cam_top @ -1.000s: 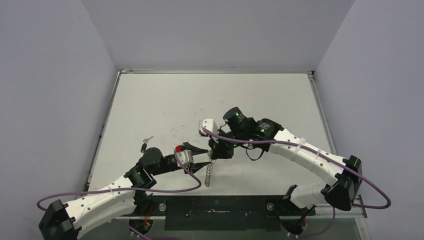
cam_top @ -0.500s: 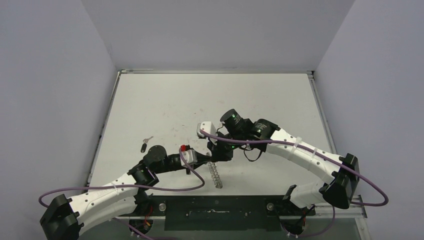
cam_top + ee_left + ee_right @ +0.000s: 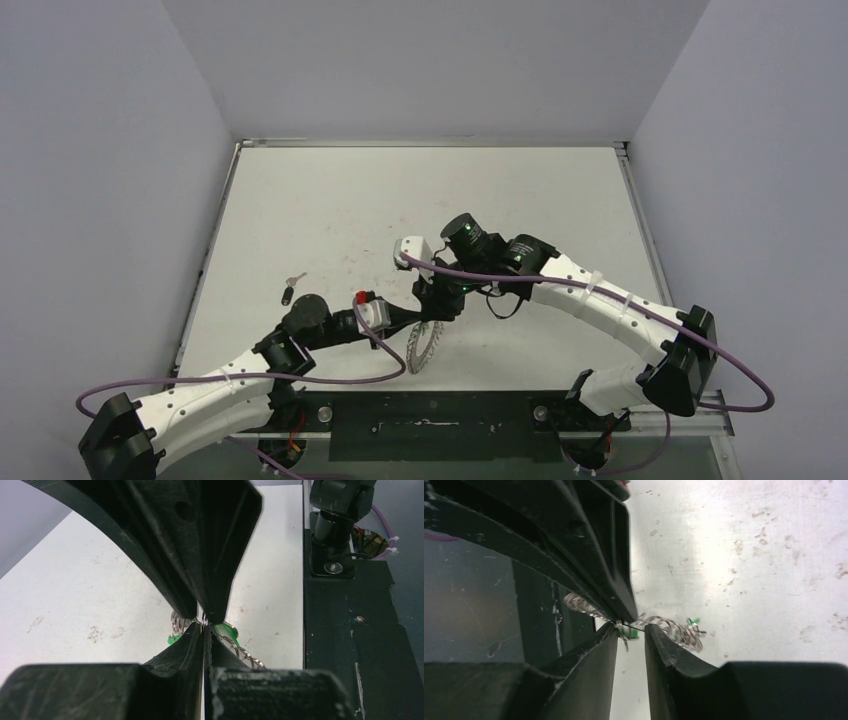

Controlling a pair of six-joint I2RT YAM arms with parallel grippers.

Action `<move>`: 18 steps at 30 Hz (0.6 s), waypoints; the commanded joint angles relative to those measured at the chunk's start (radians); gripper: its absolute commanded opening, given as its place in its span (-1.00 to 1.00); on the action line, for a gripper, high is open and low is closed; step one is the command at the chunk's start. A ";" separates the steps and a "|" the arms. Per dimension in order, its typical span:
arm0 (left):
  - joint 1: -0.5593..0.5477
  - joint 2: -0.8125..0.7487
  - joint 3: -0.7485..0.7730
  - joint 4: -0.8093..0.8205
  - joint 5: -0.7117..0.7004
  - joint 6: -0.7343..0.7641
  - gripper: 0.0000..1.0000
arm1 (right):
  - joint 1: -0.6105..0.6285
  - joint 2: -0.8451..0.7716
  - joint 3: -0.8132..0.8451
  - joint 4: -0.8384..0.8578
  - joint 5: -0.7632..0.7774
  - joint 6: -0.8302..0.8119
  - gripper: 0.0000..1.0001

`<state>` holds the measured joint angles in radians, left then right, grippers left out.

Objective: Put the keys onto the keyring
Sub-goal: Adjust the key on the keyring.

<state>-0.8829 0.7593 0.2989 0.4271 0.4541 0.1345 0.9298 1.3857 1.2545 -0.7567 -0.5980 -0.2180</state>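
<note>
The keyring (image 3: 424, 347), a thin scalloped silver hoop, hangs tilted just above the table's near edge. My left gripper (image 3: 408, 320) is shut on its rim, seen close in the left wrist view as the left gripper (image 3: 205, 626) pinching the wire of the keyring (image 3: 245, 654). A green-headed key (image 3: 229, 630) hangs on the ring right behind the fingertips. My right gripper (image 3: 430, 312) meets the ring from above. In its own view the right gripper (image 3: 631, 628) stands a little open around the wire of the keyring (image 3: 676, 630) and the green key (image 3: 632, 633). A black-headed silver key (image 3: 295, 279) lies at the left.
The white table (image 3: 420, 200) is scuffed and walled by grey panels on three sides. A black base strip (image 3: 430, 410) runs along the near edge just below the ring. Purple cables (image 3: 380, 350) loop beside both arms.
My left gripper has closed on the keyring's rim. The right gripper's fingers have parted a little. The ring has swung from edge-on to showing its face.
</note>
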 commanded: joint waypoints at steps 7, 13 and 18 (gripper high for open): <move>-0.004 -0.093 -0.067 0.188 -0.036 -0.064 -1.00 | -0.049 -0.107 -0.053 0.173 0.004 0.023 0.02; -0.005 -0.107 -0.078 0.200 -0.044 -0.076 -1.00 | -0.055 -0.156 -0.134 0.197 -0.066 -0.086 -0.03; -0.005 -0.108 -0.079 0.201 -0.040 -0.079 -1.00 | -0.069 -0.188 -0.215 0.252 -0.099 -0.162 -0.08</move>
<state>-0.8829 0.6674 0.2108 0.5285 0.4221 0.0738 0.8757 1.2373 1.0878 -0.5953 -0.6437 -0.2939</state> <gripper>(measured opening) 0.007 0.466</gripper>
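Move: The keyring hangs at both hands' fingertips, its edge still in the left fingers; its middle is about 4 cm back and 5 cm below the right hand, level with it sideways. From the left hand it lies much the same, some 4 cm back, 0 cm sideways and 5 cm below. The loose black-headed key rests on the table, roughly 13 cm ahead, 31 cm left and 18 cm below the right hand. Opening wider, the right hand swings about 2 cm forward-up, then back rightwards; the left still pinches the keyring. ##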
